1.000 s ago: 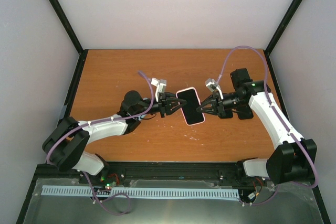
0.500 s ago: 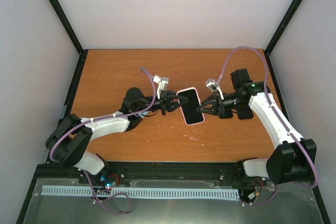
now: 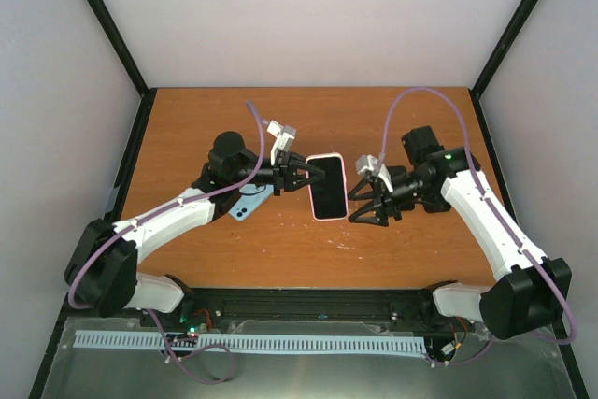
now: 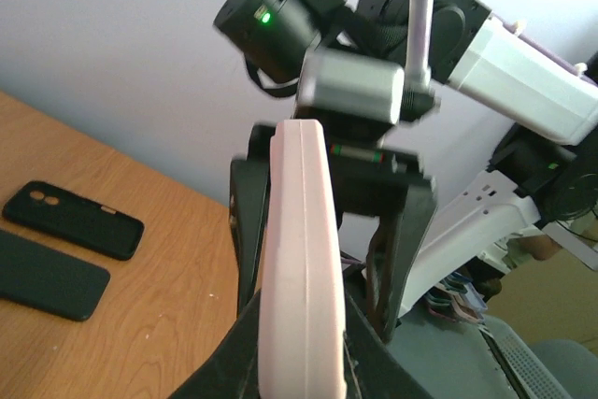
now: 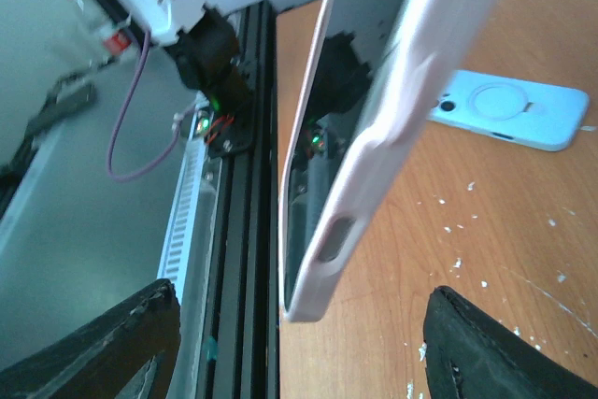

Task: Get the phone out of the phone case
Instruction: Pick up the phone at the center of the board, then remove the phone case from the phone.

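The phone, screen dark, sits in a pink case point(image 3: 329, 186) and is held above the table. My left gripper point(image 3: 301, 178) is shut on its left edge. In the left wrist view the case's pink edge point(image 4: 299, 259) stands upright between my left gripper's point(image 4: 299, 348) fingers. My right gripper point(image 3: 361, 205) is open beside the phone's lower right corner, not touching it. In the right wrist view the phone in its case point(image 5: 374, 137) hangs tilted ahead of the wide-open right gripper point(image 5: 308, 343), with the case's side cut-out showing.
A light blue phone case point(image 3: 248, 203) lies on the table under the left arm and also shows in the right wrist view point(image 5: 509, 114). Two black cases point(image 4: 75, 221) point(image 4: 47, 277) lie on the table beyond the phone. The black frame rail point(image 5: 252, 231) runs along the near edge.
The left arm has swung the phone left and turned it more upright, uncovering the light blue case. The right gripper's fingers have come off the phone's right edge and now stand wide apart, lower.
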### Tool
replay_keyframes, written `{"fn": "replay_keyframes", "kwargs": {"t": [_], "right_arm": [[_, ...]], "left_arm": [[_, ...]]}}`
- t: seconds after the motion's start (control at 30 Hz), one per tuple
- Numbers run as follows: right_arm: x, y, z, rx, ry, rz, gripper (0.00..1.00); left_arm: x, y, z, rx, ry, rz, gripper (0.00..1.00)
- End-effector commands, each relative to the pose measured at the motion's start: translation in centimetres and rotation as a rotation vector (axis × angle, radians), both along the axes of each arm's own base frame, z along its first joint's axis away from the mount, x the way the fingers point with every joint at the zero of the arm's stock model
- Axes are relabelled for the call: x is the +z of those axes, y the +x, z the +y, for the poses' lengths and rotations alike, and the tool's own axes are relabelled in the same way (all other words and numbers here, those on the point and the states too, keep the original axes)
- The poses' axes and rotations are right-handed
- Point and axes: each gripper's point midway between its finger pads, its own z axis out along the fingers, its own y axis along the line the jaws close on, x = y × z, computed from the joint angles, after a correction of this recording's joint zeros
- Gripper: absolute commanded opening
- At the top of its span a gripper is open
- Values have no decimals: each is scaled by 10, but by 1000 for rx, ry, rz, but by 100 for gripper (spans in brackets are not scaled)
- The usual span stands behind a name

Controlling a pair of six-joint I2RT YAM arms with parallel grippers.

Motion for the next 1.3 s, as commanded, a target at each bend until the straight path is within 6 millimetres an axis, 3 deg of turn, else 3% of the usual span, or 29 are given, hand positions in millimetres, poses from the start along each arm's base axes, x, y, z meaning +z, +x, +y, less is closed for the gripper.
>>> {"fn": "replay_keyframes", "kwargs": {"t": [0.0, 0.3, 0.53, 0.67, 0.83, 1.27], "right_arm": [[-12, -19, 10, 117, -90, -109, 67], [1, -43, 31, 192, -45, -169, 39], [4, -50, 32, 200, -19, -144, 30], [9, -53, 31, 202, -7, -155, 29], [8, -57, 28, 205, -12, -160, 35], [17, -51, 32, 180, 16, -185, 16]], "left_arm": [[38, -19, 6, -75, -24, -81, 0], [53, -15, 5, -74, -39, -11, 0], [50, -5, 4, -55, -44, 12, 0], [49, 0, 7, -35, -52, 18, 0], [44, 6, 14, -20, -59, 47, 0], [29, 10, 13, -49, -56, 102, 0]]}}
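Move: The bottom right corner of the pink phone's case, the end nearer the arms, lies about 3 cm back, 2 cm left and a couple of centimetres below the open right gripper. The pink phone's middle is some 6 cm to the right gripper's left, 2 cm ahead and 3 cm higher. The black phone lies on the table about 15 cm right of the right gripper, 15 cm ahead and 24 cm below. The left gripper still grips the phone's left side; from it the corner is some 6 cm right, 5 cm back and 8 cm down. Bring the right gripper about 4 cm back and 3 cm left, down along the case's right side to the bottom corner, turning it roughly 10 degrees counter-clockwise. Narrow its fingers from wide to nearly shut around that corner, the tips coming onto the case. Meanwhile keep the left grip shut on the phone, raise it some 2 cm and tilt it slightly. ##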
